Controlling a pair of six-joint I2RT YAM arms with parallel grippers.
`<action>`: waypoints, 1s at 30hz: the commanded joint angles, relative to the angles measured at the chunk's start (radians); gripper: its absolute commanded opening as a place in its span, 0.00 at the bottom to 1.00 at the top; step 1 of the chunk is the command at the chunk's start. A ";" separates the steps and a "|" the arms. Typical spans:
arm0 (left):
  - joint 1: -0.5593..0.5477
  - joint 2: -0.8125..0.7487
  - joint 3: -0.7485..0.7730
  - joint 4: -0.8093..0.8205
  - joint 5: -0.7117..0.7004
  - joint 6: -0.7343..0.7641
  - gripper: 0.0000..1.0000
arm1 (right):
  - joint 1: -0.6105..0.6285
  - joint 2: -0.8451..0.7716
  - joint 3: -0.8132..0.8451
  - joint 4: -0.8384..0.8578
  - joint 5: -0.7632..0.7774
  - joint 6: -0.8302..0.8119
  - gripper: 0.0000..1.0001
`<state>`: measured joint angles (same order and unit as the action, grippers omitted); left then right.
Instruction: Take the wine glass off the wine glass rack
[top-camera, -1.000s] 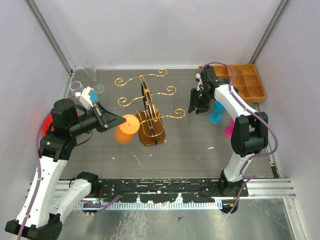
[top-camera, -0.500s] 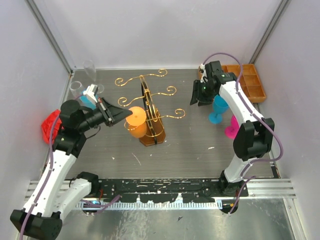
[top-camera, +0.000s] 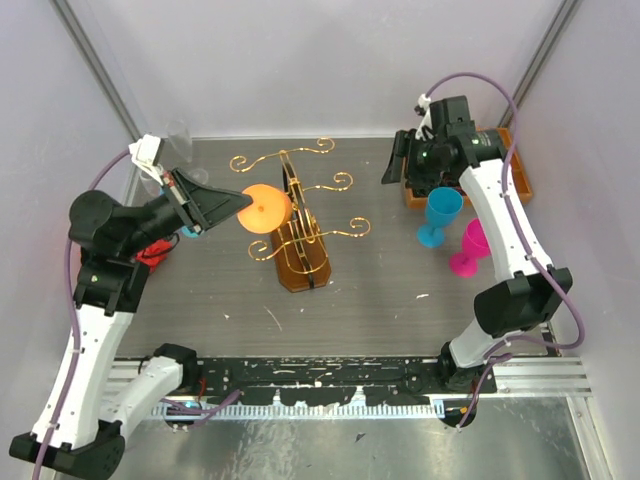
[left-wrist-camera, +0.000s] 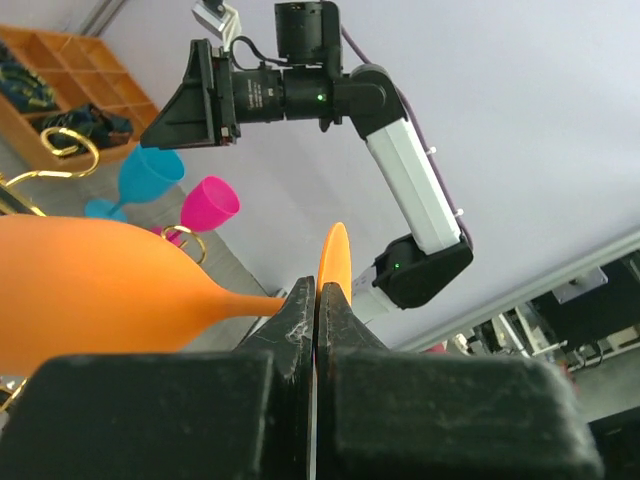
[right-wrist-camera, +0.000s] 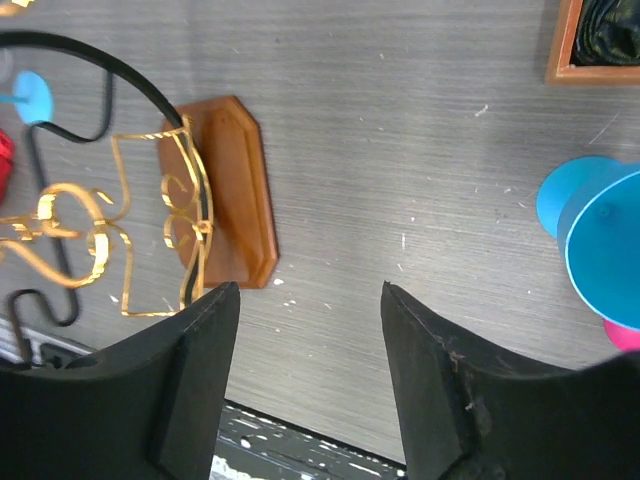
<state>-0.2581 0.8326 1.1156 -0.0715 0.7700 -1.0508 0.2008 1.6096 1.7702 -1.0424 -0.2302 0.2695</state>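
Note:
My left gripper (top-camera: 236, 203) is shut on the thin foot (left-wrist-camera: 333, 255) of the orange wine glass (top-camera: 266, 208), which lies sideways in the air with its bowl (left-wrist-camera: 90, 290) pointing at the rack. The gold wire wine glass rack (top-camera: 300, 225) stands mid-table on its brown wooden base (top-camera: 302, 272). The bowl sits against the rack's left scroll arms; whether they touch I cannot tell. My right gripper (top-camera: 397, 172) hovers high at the back right, open and holding nothing. In the right wrist view, that gripper (right-wrist-camera: 310, 290) looks down at the rack base (right-wrist-camera: 235, 190).
A blue glass (top-camera: 440, 213) and a pink glass (top-camera: 470, 245) stand upright right of the rack. Behind them lies a compartmented wooden tray (top-camera: 512, 172). Clear glasses (top-camera: 180, 140) stand at the back left corner, and a red object (top-camera: 155, 250) lies under my left arm.
My left arm has carried the orange glass upward and back, level with the rack's upper arms. My right gripper has risen away from the blue glass and opened wider.

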 joint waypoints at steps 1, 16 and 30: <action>0.000 -0.022 0.070 0.029 0.097 0.077 0.00 | -0.004 -0.093 0.185 -0.067 0.004 0.078 0.65; -0.002 0.044 0.224 0.112 0.336 0.294 0.00 | 0.343 -0.232 -0.225 0.881 -0.792 1.085 1.00; -0.002 0.054 0.231 0.100 0.396 0.320 0.00 | 0.446 -0.165 -0.271 1.223 -0.681 1.407 1.00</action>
<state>-0.2581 0.8894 1.3396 0.0383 1.1282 -0.7536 0.6144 1.4342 1.4902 0.0292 -0.9428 1.5654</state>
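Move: The orange wine glass, already off the rack and held by its foot in the left hand, has its middle about 26 cm left of the right hand, 12 cm back and 14 cm higher; that is 6 cm ahead of, 3 cm right of and 5 cm below the left hand. The rack stands 22 cm left of the right hand, 6 cm back and 8 cm lower. The standing blue glass is some 6 cm right and 17 cm below, level fore and aft, the pink one 7 cm nearer the base and 8 cm farther right. The orange glass is swung bowl-outward as the left hand, still pinching its foot, draws back some 7 cm, rises 6 cm and tips up about 35 degrees. The right hand rises, then sweeps left and back over the rack towards the bowl, some 20 cm each way, spreading its fingers fully and rolling until they point level to the left, open around the bowl end without closing. ##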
